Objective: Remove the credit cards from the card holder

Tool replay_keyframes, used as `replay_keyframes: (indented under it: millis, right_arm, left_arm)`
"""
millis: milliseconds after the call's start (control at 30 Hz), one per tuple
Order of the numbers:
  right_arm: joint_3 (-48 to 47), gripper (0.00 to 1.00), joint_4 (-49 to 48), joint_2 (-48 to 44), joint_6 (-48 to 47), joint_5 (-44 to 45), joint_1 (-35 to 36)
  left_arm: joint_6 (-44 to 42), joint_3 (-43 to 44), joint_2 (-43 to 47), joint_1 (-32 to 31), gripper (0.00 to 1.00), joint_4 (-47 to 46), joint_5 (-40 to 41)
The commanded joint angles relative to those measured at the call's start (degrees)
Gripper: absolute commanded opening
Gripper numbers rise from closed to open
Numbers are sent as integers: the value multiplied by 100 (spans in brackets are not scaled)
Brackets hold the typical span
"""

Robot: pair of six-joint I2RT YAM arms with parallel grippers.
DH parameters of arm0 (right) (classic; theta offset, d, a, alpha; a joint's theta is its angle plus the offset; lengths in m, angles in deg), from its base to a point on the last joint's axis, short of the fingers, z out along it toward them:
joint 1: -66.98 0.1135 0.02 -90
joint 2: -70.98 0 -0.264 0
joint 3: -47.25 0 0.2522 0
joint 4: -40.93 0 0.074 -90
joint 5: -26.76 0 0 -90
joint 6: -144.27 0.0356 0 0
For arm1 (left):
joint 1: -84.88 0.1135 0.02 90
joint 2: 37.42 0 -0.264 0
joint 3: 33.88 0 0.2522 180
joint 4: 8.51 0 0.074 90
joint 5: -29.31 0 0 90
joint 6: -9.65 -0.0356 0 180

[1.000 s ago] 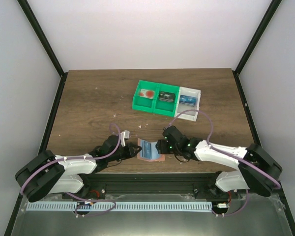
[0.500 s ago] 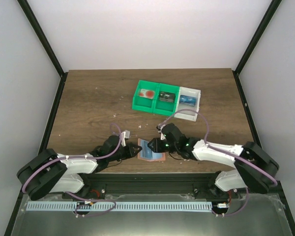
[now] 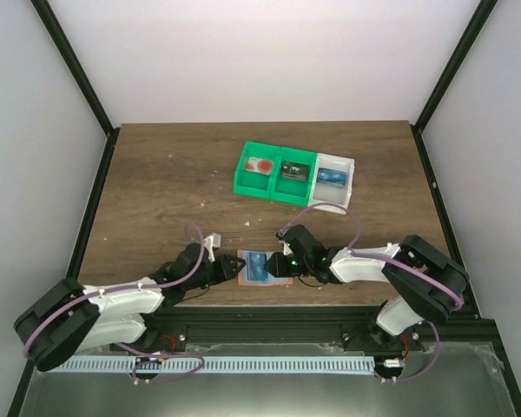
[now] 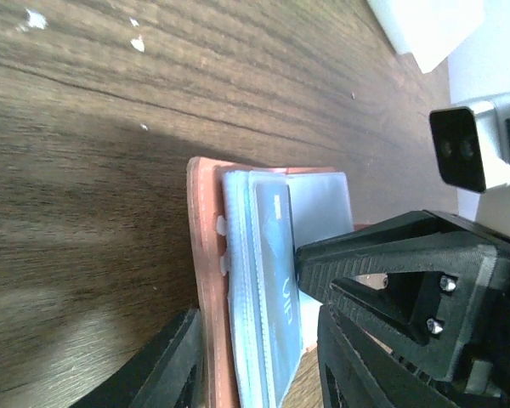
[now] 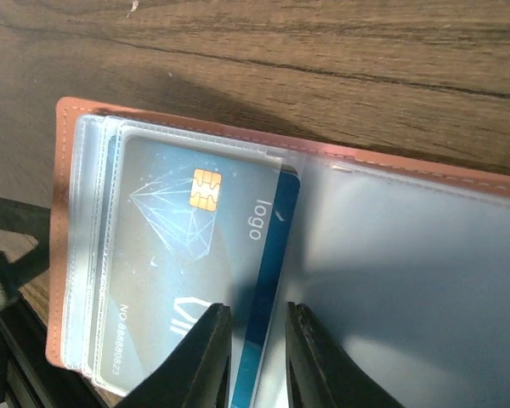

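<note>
The salmon card holder (image 5: 65, 238) lies open on the table by its front edge, with clear sleeves (image 5: 408, 280) on its right half. A blue credit card (image 5: 178, 255) with a gold chip sits in the left sleeves, its right edge sticking out. More cards (image 4: 246, 280) are stacked under it. My right gripper (image 5: 257, 357) points down at that edge, its jaws a narrow gap apart with the card's dark stripe showing between them. My left gripper (image 4: 259, 374) is open, its fingers on either side of the holder's left end. In the top view the holder (image 3: 259, 269) lies between both grippers.
A green double bin (image 3: 275, 171) and a white bin (image 3: 334, 176) with small items stand at the back of the table. The table's front edge (image 3: 269, 300) runs just below the holder. A few pale specks (image 4: 136, 42) dot the wood.
The left jaws, shut on the holder before, have opened, and the holder has dropped flatter. The right gripper moved left onto the card and narrowed its jaws.
</note>
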Motion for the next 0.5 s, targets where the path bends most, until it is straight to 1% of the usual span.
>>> replay_keyframes:
  millis: [0, 100, 133, 200, 300, 367, 400, 467]
  right_arm:
    - [108, 17, -257, -41, 114, -73, -115]
    - [147, 16, -344, -43, 126, -169, -144]
    - [158, 16, -376, -43, 144, -201, -152]
    - [181, 16, -439, -30, 175, -259, -157]
    - [218, 16, -523, -2, 222, -303, -170]
    - [243, 16, -628, 37, 242, -384, -191]
    - [248, 16, -674, 53, 257, -439, -201]
    - [275, 16, -758, 85, 293, -484, -213]
  left_arm:
    - [-184, 55, 470, -17, 41, 709, 435]
    - [-302, 167, 687, -20, 42, 852, 534]
    - [-329, 198, 708, -18, 41, 856, 510]
    - [-360, 245, 681, -17, 34, 747, 390]
    - [-374, 232, 405, -17, 18, 206, 69]
    - [-395, 250, 77, -20, 5, -77, -126]
    - [-434, 287, -86, -18, 1, -166, -224]
    - [-519, 338, -438, -17, 0, -326, -386]
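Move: The credit card in the open card holder has its middle about 4 cm to the left hand's right and 2 cm below. From the right hand it lies about 3 cm left, 1 cm ahead and 1 cm below. The holder's middle is roughly 7 cm right and 1 cm back of the left hand; the green tray stands some 27 cm ahead and 10 cm right of that hand. Left hand leaves the holder's edge, rising about 1.5 cm, closes its fingers, then sinks; right stays at the pocket. ##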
